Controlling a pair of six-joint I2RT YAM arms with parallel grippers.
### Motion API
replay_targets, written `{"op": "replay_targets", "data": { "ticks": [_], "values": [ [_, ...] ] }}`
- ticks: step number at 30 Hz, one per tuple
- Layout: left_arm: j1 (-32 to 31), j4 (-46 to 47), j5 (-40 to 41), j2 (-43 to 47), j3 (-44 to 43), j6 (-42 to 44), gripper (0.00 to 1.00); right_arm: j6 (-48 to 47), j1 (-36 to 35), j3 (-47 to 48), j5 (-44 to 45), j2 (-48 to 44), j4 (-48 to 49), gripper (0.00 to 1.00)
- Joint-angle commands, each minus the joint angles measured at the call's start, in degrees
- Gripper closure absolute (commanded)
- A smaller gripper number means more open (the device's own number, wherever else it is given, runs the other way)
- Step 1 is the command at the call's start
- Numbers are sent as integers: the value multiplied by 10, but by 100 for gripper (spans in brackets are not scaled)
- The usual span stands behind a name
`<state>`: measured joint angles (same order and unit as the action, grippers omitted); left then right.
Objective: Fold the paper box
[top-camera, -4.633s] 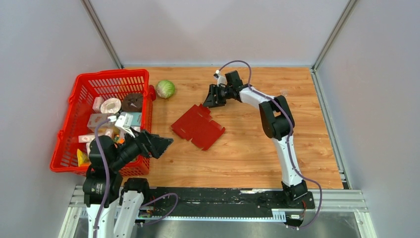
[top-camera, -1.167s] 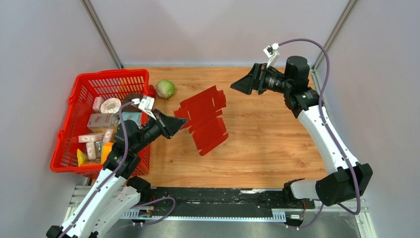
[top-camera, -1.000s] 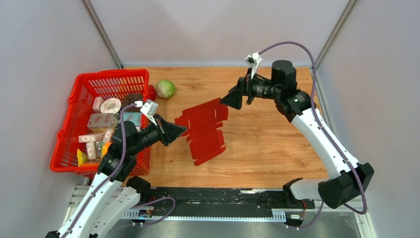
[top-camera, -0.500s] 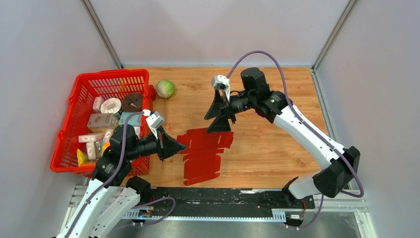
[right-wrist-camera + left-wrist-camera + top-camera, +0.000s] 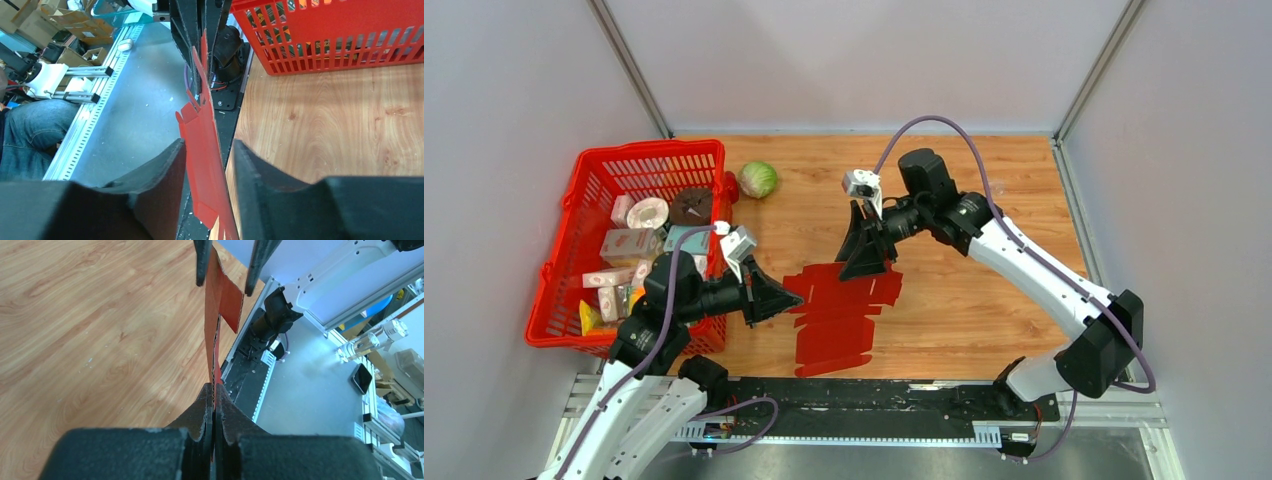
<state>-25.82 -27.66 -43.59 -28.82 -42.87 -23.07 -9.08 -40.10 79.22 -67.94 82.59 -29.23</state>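
The paper box (image 5: 844, 312) is a flat dark red die-cut sheet held up off the table, edge-on in both wrist views. My left gripper (image 5: 796, 297) is shut on its left edge; in the left wrist view the pads (image 5: 214, 390) pinch the cardboard (image 5: 216, 320). My right gripper (image 5: 869, 270) straddles the opposite edge. In the right wrist view the sheet (image 5: 202, 135) runs between the right gripper's fingers (image 5: 209, 150), which stand apart with a gap on the right side. The left gripper (image 5: 200, 30) shows at the sheet's far end.
A red mesh basket (image 5: 649, 150) with several small cartons stands at the left, close behind the left arm. A green cabbage (image 5: 758, 179) lies beside it at the back. The sheet hangs just short of the table's near edge and the black rail (image 5: 874, 395).
The right arm rose to the sheet's far edge, its jaws narrowing around it. The left gripper shut on the sheet and brought it nearer.
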Motion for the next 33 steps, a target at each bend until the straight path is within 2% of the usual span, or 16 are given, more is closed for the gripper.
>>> {"op": "replay_targets", "data": {
  "ticks": [1, 2, 3, 7, 8, 9, 10, 11, 14, 17, 22, 23, 27, 29, 33],
  "values": [
    [2, 38, -15, 1, -17, -3, 100, -4, -9, -3, -25, 1, 34, 62],
    [2, 43, -12, -1, -19, -5, 100, 1, -9, -3, -29, 2, 38, 69],
    [2, 44, -6, -3, -19, -7, 100, 6, -9, -5, -31, 3, 43, 79],
    [2, 34, 33, -3, -34, -15, 99, 24, -9, -13, -33, 4, 72, 94],
    [2, 13, 80, -1, -37, -16, 93, 34, -9, -15, -16, 3, 78, 100],
    [2, -4, 114, 3, -51, -15, 79, 46, -9, -18, 5, -2, 85, 100],
    [2, -53, 153, 6, -60, -15, 69, 56, -9, -27, 29, -5, 105, 100],
    [2, -73, 230, 10, -69, -15, 48, 71, -8, -29, 73, -7, 112, 100],
    [2, -137, 349, 18, -113, -16, 36, 107, 0, -40, 186, -11, 131, 100],
    [2, -160, 385, -17, -172, -9, 34, 122, 3, -43, 270, -9, 129, 100],
    [-19, -142, 354, -116, -263, -23, 35, 147, 5, -64, 330, -21, 153, 100],
    [-61, -138, 395, -142, -273, -24, 35, 151, 5, -75, 343, -28, 158, 100],
    [-148, -127, 505, -214, -317, -29, 38, 158, 5, -88, 356, -45, 175, 100],
    [-160, -122, 538, -248, -326, -38, 38, 160, 5, -92, 353, -50, 180, 100],
    [-172, -90, 548, -280, -325, -43, 32, 166, 5, -100, 338, -55, 195, 100]
  ]
}}
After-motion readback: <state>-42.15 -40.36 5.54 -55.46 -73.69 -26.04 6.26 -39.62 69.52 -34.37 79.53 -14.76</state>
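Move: The paper box blank hangs in the air, its left edge already in the left fingers. Its middle is about 7 cm to the left hand's right, 3 cm back and 1 cm below. From the right hand, whose open fingers straddle its far edge, the middle is some 9 cm back, level sideways and 4 cm lower. The cabbage stands about 25 cm ahead and 12 cm left of the left hand, the red basket about 10 cm ahead and 38 cm left; both are roughly 20 cm down. The right fingers close and pinch the blank's far edge, then the left fingers open and let go of its left edge. The right hand takes the paper about 9 cm forward and 5 cm down, turning some 35 degrees clockwise. The left hand swings forward, up and left off it, turning counter-clockwise, then comes back right with a slight dip towards the paper's far left part, fingers open. ##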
